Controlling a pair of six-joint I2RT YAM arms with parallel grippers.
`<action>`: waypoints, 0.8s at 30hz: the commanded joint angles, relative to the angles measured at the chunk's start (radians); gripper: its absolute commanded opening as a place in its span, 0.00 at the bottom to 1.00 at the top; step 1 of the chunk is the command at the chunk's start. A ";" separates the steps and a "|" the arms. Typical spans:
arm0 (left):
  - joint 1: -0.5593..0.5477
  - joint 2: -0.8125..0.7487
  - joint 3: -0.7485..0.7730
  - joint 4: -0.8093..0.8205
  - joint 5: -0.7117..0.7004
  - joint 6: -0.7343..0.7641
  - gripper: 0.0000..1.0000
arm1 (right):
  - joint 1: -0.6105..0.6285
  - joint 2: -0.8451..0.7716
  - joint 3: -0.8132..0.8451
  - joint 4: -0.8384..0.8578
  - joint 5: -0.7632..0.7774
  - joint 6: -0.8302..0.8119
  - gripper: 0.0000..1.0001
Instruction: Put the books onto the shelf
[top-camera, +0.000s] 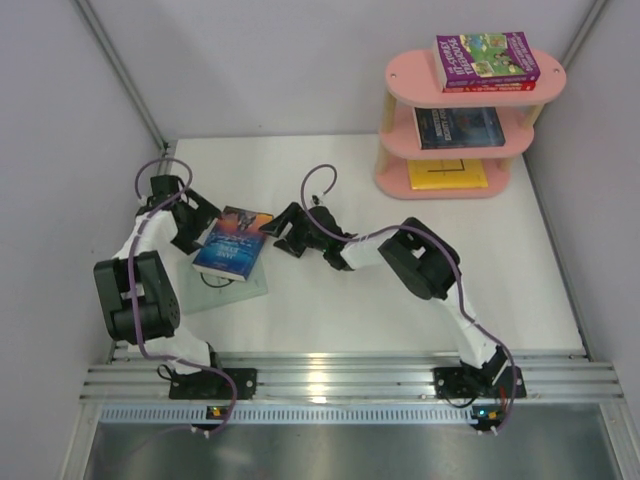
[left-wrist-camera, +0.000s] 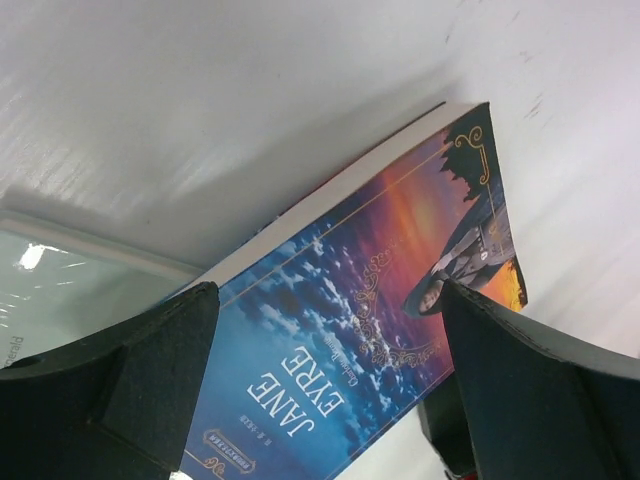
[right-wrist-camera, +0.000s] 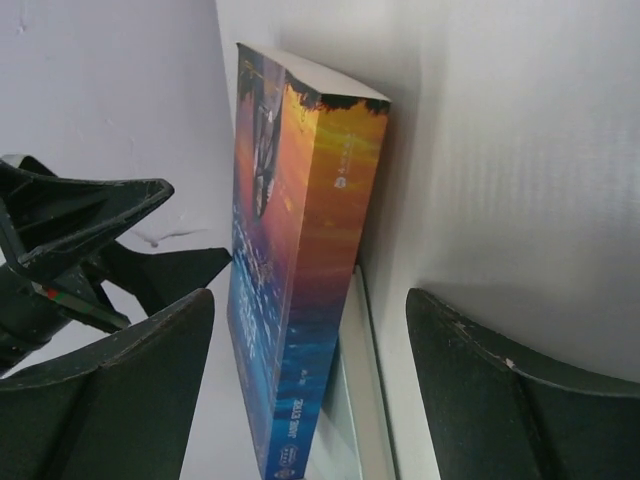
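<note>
The blue-orange "Jane Eyre" book (top-camera: 232, 243) lies on a pale grey-green book (top-camera: 228, 290) at the table's left. My left gripper (top-camera: 198, 228) is open at its left edge, and the cover (left-wrist-camera: 330, 340) fills the space under the spread fingers (left-wrist-camera: 325, 300). My right gripper (top-camera: 272, 232) is open at the book's right edge, its spine (right-wrist-camera: 310, 300) standing in the gap without touching either finger. The pink shelf (top-camera: 400, 75) at the back right carries a purple-green book (top-camera: 486, 55) on a red one on top, a dark navy book (top-camera: 458, 126) in the middle and a yellow book (top-camera: 447, 174) at the bottom.
Grey walls close in the table at the left, back and right. A metal rail (top-camera: 350, 380) with both arm bases runs along the near edge. In the right wrist view the left gripper (right-wrist-camera: 70, 240) shows just beyond the book.
</note>
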 joint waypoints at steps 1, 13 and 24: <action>0.051 0.029 -0.048 0.020 0.034 -0.023 0.98 | 0.043 0.074 0.074 0.033 0.053 0.041 0.78; 0.063 0.112 -0.048 0.034 0.215 0.008 0.97 | 0.061 0.181 0.138 0.194 0.078 0.127 0.47; 0.051 0.040 -0.039 0.081 0.440 0.123 0.98 | -0.069 -0.018 -0.181 0.617 -0.011 0.110 0.00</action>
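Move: For the right hand, the Jane Eyre book's middle is some 10 cm to the left and about 2 cm nearer the base, only a centimetre or so lower, its spine facing the open fingers. The green book, partly under Jane Eyre, is roughly 13 cm left of that hand and 12 cm back. From the left hand, Jane Eyre's middle lies about 5 cm right, 3 cm back and 4 cm down; the green book is 3 cm right and 13 cm back. The right hand slides left about 5 cm to straddle the spine of Jane Eyre, closes to pinch it and then draws back to the right by about as much, its fingertips tipping up some 10 degrees as it keeps the grip. The left hand, fingers staying wide open, first sinks about 4 cm beside the book's page edge, then follows to the right and slightly up, rolling its left side down, one finger close against that edge. ##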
